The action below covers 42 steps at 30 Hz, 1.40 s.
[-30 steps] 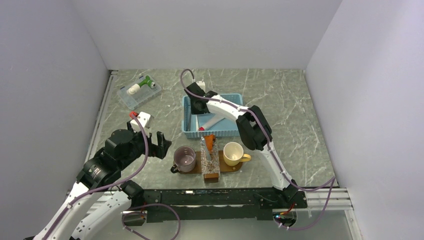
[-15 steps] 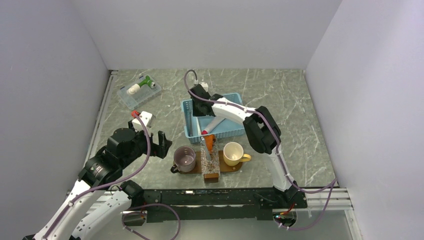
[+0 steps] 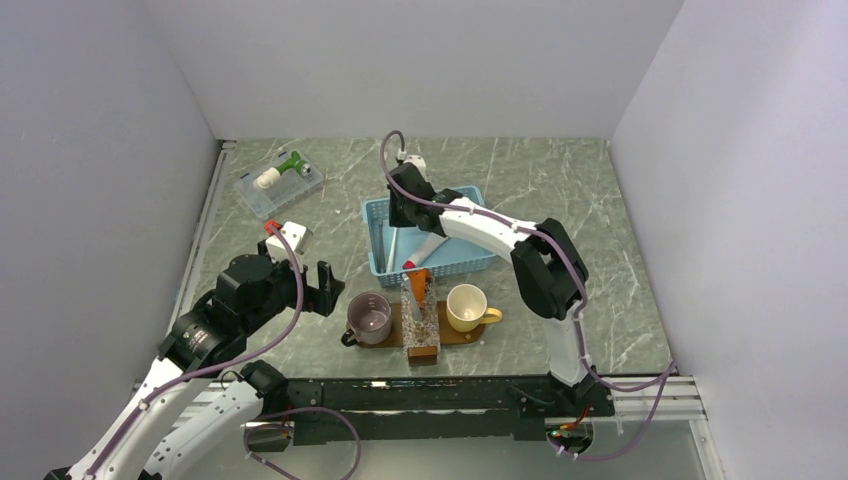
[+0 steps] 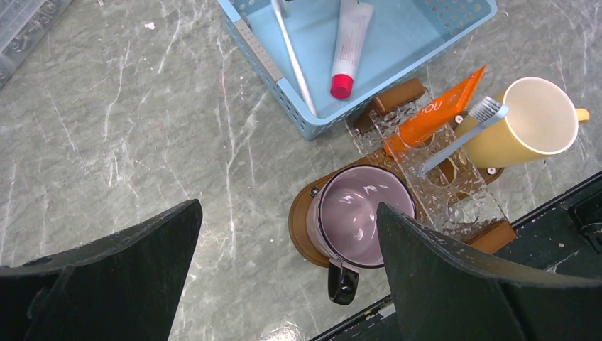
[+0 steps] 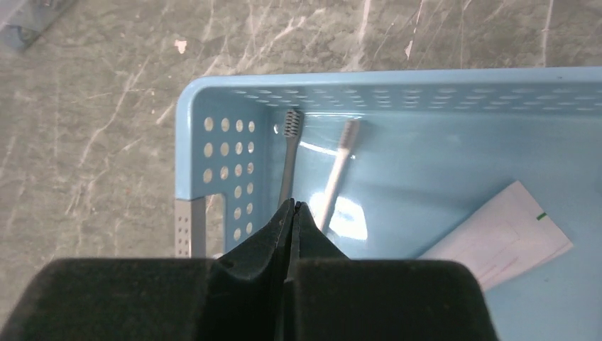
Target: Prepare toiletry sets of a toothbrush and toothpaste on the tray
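Observation:
My right gripper (image 5: 293, 204) is shut, its tips raised over the blue basket (image 5: 213, 106) at the left wall. A thin dark grey toothbrush (image 5: 287, 160) lies there, and its handle runs behind my left fingertip. Nothing shows between the jaws. In the top view that gripper (image 3: 399, 213) sits over the basket's left half. The orange toothpaste (image 4: 433, 114) stands in a clear holder (image 4: 461, 192) on the brown tray (image 4: 302, 224), with a light-blue toothbrush (image 4: 461, 135) beside it. My left gripper (image 4: 287, 209) hangs open above the table, left of the tray.
A purple mug (image 4: 362, 217) and a yellow mug (image 4: 536, 117) stand on the tray's ends. A white tube with a red cap (image 4: 349, 42) lies in the basket, near a pale stick (image 5: 339, 167). A clear plastic box (image 3: 278, 183) sits at the back left.
My right gripper has risen and shifted a little to the right, and the basket has turned slightly. The left arm has barely moved.

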Each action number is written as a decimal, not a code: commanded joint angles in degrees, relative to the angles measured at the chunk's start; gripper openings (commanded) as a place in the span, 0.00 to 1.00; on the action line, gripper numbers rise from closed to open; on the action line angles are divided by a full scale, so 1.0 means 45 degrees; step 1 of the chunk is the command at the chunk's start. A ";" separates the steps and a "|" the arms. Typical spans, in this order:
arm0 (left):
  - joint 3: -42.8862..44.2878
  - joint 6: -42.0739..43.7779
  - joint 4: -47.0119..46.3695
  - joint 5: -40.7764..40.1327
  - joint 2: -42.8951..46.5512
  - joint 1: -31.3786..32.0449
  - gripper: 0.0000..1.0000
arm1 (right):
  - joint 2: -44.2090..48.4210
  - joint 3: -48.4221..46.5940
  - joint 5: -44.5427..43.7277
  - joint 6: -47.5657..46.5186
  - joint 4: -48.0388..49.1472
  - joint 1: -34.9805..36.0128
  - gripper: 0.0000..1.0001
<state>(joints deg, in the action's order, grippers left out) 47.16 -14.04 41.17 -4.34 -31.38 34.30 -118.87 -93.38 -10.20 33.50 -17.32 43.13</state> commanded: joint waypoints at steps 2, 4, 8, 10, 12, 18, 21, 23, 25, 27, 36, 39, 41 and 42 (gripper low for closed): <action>0.0088 0.0213 -0.0515 0.0112 0.0040 -0.0065 0.99 | 0.1661 0.0660 -0.0470 -0.0140 0.1472 0.0062 0.00; 0.0110 0.0213 -0.0497 0.0076 0.0002 -0.0073 0.99 | 0.1847 0.0831 -0.0416 -0.0208 0.1578 0.0063 0.00; 0.0108 0.0201 -0.0457 -0.0018 -0.0053 -0.0072 0.99 | 0.1407 0.0219 -0.0572 -0.0235 0.0561 0.0059 0.00; 0.0103 0.0191 -0.0457 -0.0035 -0.0060 -0.0075 0.99 | 0.1222 0.0179 -0.0609 -0.0084 0.0355 0.0060 0.00; 0.0096 0.0210 -0.0457 -0.0052 -0.0071 -0.0083 0.99 | 0.1057 0.0189 -0.0596 0.0084 0.0255 0.0050 0.15; 0.0119 0.0203 -0.0457 -0.0017 -0.0186 -0.0070 0.99 | 0.0200 -0.0565 -0.1076 0.0323 -0.1006 0.0058 0.42; 0.0108 0.0198 -0.0457 0.0023 -0.0160 -0.0077 0.99 | -0.0460 -0.1258 -0.1075 0.0387 -0.1850 0.0063 0.46; 0.0112 0.0202 -0.0467 0.0038 -0.0140 -0.0065 0.99 | -0.0681 -0.1410 -0.1057 0.0481 -0.2084 0.0058 0.46; 0.0110 0.0193 -0.0457 0.0090 -0.0082 -0.0066 0.99 | -0.0815 -0.1421 -0.1098 0.0585 -0.2208 0.0056 0.48; 0.0113 0.0195 -0.0457 0.0150 -0.0018 -0.0074 0.99 | -0.0963 -0.1509 -0.1195 0.0639 -0.2338 0.0044 0.50; 0.0113 0.0207 -0.0474 0.0438 0.0141 -0.0065 0.99 | -0.2050 -0.2536 -0.1299 0.0909 -0.3451 0.0063 0.52; 0.0108 0.0209 -0.0460 0.0492 0.0193 -0.0069 0.99 | -0.2338 -0.2732 -0.1140 0.1007 -0.3534 0.0065 0.52; 0.0104 0.0209 -0.0468 0.0548 0.0240 -0.0066 0.99 | -0.2548 -0.2866 -0.1033 0.1047 -0.3618 0.0078 0.52; 0.0099 0.0210 -0.0475 0.0570 0.0254 -0.0067 0.99 | -0.2630 -0.2911 -0.0988 0.1049 -0.3639 0.0082 0.52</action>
<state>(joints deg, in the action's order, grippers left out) 47.16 -14.04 40.99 -3.03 -31.00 34.30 -129.36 -103.53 -14.66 37.10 -31.86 43.24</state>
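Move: The white toothbrush in the blue basket is the right hand's aim: its middle lies about 2 cm back, 1 cm to the left and 7 cm below. From the same hand, the grey toothbrush lies about 3 cm back and 4 cm left, the white toothpaste tube roughly 4 cm back and 7 cm right, both about 7 cm down. From the waiting left hand, the white brush is some 20 cm ahead, 17 cm right and 20 cm below. With its fingers still shut, the right hand goes on rising a further 4 cm or so, then turns back and sinks about 10 cm into the basket over the white toothbrush, drifting some 2 cm right while the fingers open to about half. The fingers tip further down on the way, ending about 10 degrees steeper than at the outset, with one fingertip on either side of the brush's handle; they haven't closed on it. ##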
